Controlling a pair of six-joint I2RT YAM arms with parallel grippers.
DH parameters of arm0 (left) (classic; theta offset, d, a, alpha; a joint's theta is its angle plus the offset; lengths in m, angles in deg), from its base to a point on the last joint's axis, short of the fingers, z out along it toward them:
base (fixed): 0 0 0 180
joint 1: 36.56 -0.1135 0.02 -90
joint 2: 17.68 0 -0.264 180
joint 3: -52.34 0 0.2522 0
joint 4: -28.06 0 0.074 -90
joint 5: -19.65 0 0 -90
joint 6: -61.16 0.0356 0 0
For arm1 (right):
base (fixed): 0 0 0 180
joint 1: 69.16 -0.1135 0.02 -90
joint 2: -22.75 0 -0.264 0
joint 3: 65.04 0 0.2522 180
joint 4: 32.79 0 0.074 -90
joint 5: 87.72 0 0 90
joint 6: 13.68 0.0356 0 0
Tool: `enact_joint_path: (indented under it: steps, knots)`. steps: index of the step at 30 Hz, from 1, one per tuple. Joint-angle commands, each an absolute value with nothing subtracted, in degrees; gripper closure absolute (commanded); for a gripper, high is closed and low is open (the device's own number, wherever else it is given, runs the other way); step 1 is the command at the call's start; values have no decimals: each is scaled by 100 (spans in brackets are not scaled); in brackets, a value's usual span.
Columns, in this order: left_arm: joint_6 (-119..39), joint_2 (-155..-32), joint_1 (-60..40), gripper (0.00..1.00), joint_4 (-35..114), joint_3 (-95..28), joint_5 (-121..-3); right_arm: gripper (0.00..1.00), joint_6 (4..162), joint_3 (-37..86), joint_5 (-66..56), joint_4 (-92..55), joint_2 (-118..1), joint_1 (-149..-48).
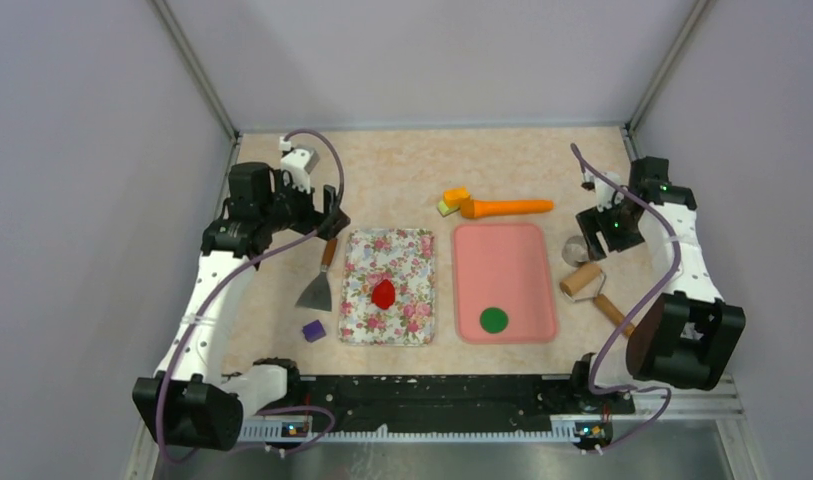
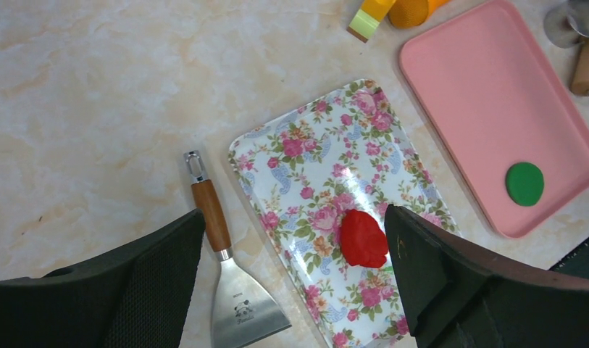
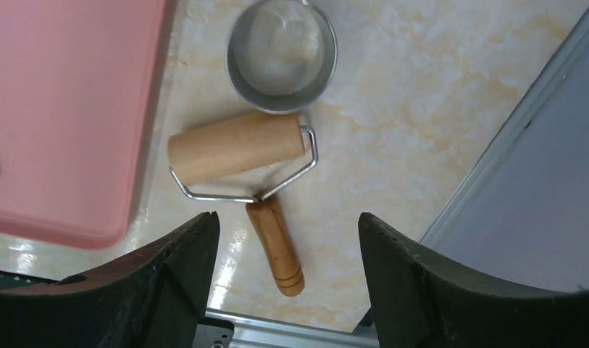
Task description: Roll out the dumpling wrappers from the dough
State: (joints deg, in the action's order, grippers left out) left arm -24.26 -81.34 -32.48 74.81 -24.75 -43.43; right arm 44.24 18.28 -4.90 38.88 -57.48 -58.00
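A lump of red dough [image 1: 383, 293] [image 2: 363, 238] lies in the middle of the floral tray [image 1: 354, 262] [image 2: 313, 145]. One flat green dumpling wrapper [image 1: 494, 320] [image 2: 525, 183] rests at the near end of the pink tray [image 1: 502, 265] [image 2: 487, 109]. A wooden roller [image 1: 581, 281] [image 3: 237, 147] lies on the table right of the pink tray, beside a metal ring cutter [image 1: 575, 249] [image 3: 282, 54]. My left gripper [image 1: 329, 224] [image 2: 293, 214] hangs open above the floral tray's far left corner, holding nothing. Above the cutter and roller, my right gripper [image 1: 595, 228] [image 3: 287, 217] is open and empty.
A steel scraper [image 1: 316, 290] [image 2: 240, 304] with a wooden handle lies left of the floral tray, and a purple block [image 1: 313, 329] sits near it. A toy carrot [image 1: 507, 208] lies behind the trays. Walls close in the table on three sides.
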Motion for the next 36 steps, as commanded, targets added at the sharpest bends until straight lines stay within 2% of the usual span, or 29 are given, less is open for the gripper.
enact_joint_path:
  steps: [1, 7, 13, 22, 33, 36]
  knots:
    - [-2553, -8214, -3042, 4, 7110, -2547, -3964, 29, 3251, 1250, -256, 3840, -5333, -5348]
    - [-1974, -8446, -2611, 4, 7486, -2846, -4184, 32, 2353, 248, -125, 3558, -4797, -4885]
    - [-1887, -8587, -2321, 4, 7675, -3031, -4185, 47, 2466, 26, -328, 3483, -4759, -4840]
    - [-1776, -8781, -2112, 4, 7940, -3404, -4236, 48, 2169, -461, -651, 3346, -4683, -4811]
    - [-1750, -9097, -1917, 4, 8192, -3940, -4372, 53, 2153, -1577, -347, 2170, -4756, -4800]
    - [-1658, -9154, -1877, 3, 8295, -4027, -4436, 60, 2113, -1750, -361, 2028, -4811, -4799]
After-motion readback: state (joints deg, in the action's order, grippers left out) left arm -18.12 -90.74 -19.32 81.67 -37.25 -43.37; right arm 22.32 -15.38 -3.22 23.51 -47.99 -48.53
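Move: The rolling pin's handle lies about 11 cm back from the right hand, 4 cm to its right and 13 cm below. Its wooden roller is some 2 cm back and 4 cm left of the hand, the metal ring about 5 cm ahead and 6 cm left, and the pink tray's middle some 22 cm left and 3 cm back, all at table height. From the left hand, the handle is roughly 66 cm right, 14 cm back and 24 cm below. The rolling pin's handle ends up between the right hand's fingers: the hand swings back and down with a little rightward drift, pauses briefly, then sinks almost straight, about 12 cm down and 10 cm back in all, turning slightly counter-clockwise and narrowing its fingers to straddle the handle without shutting. High up, the left hand glides some 7 cm right, open, turning about 15 degrees clockwise. ##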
